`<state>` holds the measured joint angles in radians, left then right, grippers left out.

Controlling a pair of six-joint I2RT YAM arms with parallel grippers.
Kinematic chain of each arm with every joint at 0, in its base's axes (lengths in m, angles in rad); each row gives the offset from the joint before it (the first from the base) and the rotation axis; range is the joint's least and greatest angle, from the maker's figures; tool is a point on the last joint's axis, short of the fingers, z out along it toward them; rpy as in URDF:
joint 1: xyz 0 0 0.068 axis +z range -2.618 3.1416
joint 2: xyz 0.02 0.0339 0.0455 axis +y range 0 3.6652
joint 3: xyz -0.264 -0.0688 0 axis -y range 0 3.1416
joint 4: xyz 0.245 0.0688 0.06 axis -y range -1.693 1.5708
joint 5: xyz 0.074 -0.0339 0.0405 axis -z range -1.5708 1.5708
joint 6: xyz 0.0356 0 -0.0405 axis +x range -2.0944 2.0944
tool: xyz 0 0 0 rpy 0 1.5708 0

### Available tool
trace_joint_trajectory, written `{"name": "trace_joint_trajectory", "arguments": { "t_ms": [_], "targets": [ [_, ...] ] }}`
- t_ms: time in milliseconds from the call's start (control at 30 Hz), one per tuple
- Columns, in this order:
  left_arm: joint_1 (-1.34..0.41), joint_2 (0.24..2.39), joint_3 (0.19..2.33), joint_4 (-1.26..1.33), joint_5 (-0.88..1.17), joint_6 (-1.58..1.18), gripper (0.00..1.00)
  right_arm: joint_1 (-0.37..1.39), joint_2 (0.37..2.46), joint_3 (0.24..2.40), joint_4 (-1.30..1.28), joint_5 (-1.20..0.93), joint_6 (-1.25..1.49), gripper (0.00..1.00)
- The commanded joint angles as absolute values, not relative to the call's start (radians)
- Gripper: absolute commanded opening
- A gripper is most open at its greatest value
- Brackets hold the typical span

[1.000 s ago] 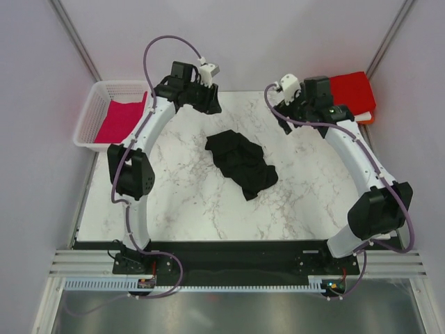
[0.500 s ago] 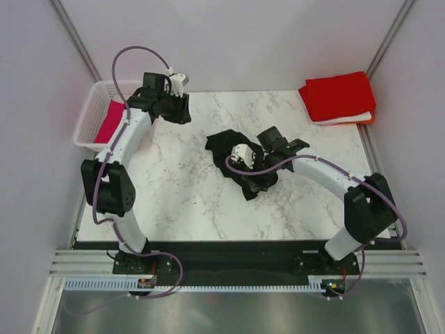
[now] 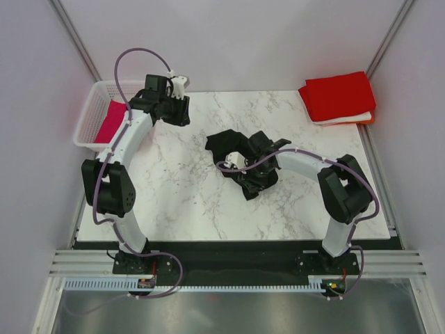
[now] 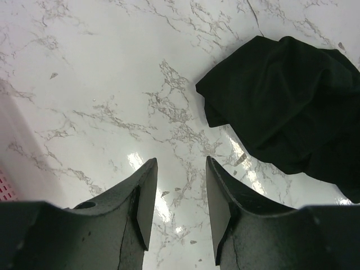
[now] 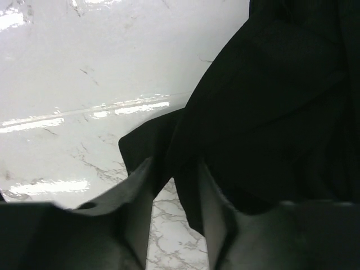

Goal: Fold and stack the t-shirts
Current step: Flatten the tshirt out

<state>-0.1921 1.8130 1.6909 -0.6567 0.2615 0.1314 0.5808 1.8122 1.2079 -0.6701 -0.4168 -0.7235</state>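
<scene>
A crumpled black t-shirt (image 3: pixel 235 147) lies in the middle of the marble table (image 3: pixel 174 202). My right gripper (image 3: pixel 254 168) is down on its right part. In the right wrist view the jaws (image 5: pixel 174 169) stand open with a hanging fold of the black t-shirt (image 5: pixel 270 107) between them. My left gripper (image 3: pixel 182 115) hovers at the back left, open and empty (image 4: pixel 180 163), with the black t-shirt (image 4: pixel 287 95) ahead to its right. A folded red t-shirt (image 3: pixel 338 94) tops a stack with white and orange edges at the back right. A magenta t-shirt (image 3: pixel 110 121) lies in the basket.
A white plastic lattice basket (image 3: pixel 89 118) stands at the table's back left edge; its pink-tinted wall (image 4: pixel 11 163) shows at the left of the left wrist view. Grey walls close the back and sides.
My right arm swung from the back right by the red stack down onto the black t-shirt and closed in on its fold. My left arm shifted left toward the basket.
</scene>
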Motion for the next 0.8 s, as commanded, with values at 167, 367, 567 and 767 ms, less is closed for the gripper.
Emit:
{"name": "trace_joint_trajectory", "arguments": {
  "t_ms": [167,367,567,767],
  "targets": [
    [-0.178,1.776,1.701,-0.620,0.224,0.170,0.47,0.597,1.691,1.310,-0.712,-0.388,-0.761,0.01],
    [-0.150,1.816,1.801,-0.611,0.207,0.210,0.46,0.598,1.520,1.569,-0.719,-0.258,-0.850,0.00],
    [-0.130,1.812,1.853,-0.575,0.202,0.250,0.46,0.598,1.494,1.753,-0.605,-0.106,-0.948,0.00],
    [-0.127,1.784,1.864,-0.563,0.311,0.287,0.47,0.571,1.537,1.685,-0.457,0.121,-1.020,0.00]
  ]
}}
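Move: Right between the right hand's half-open fingers, about 1 cm below the hand point, lies the near edge of the black t-shirt. The t-shirt's middle is some 8 cm ahead and 3 cm left of this hand, its far left corner roughly 15 cm ahead and 14 cm left. The red stack lies about 29 cm ahead and 27 cm to the right. From the left hand that near edge is about 17 cm back, 19 cm right and 17 cm below. Closing the rest of the way on the black t-shirt's near edge, the right hand pinches it, then whips it steeply up off the table, some 37 cm, and about 11 cm forward, its fingers swinging up and outward by roughly 60 degrees. The left hand, empty and still half open, rises a little, easing forward and left away from the t-shirt. ##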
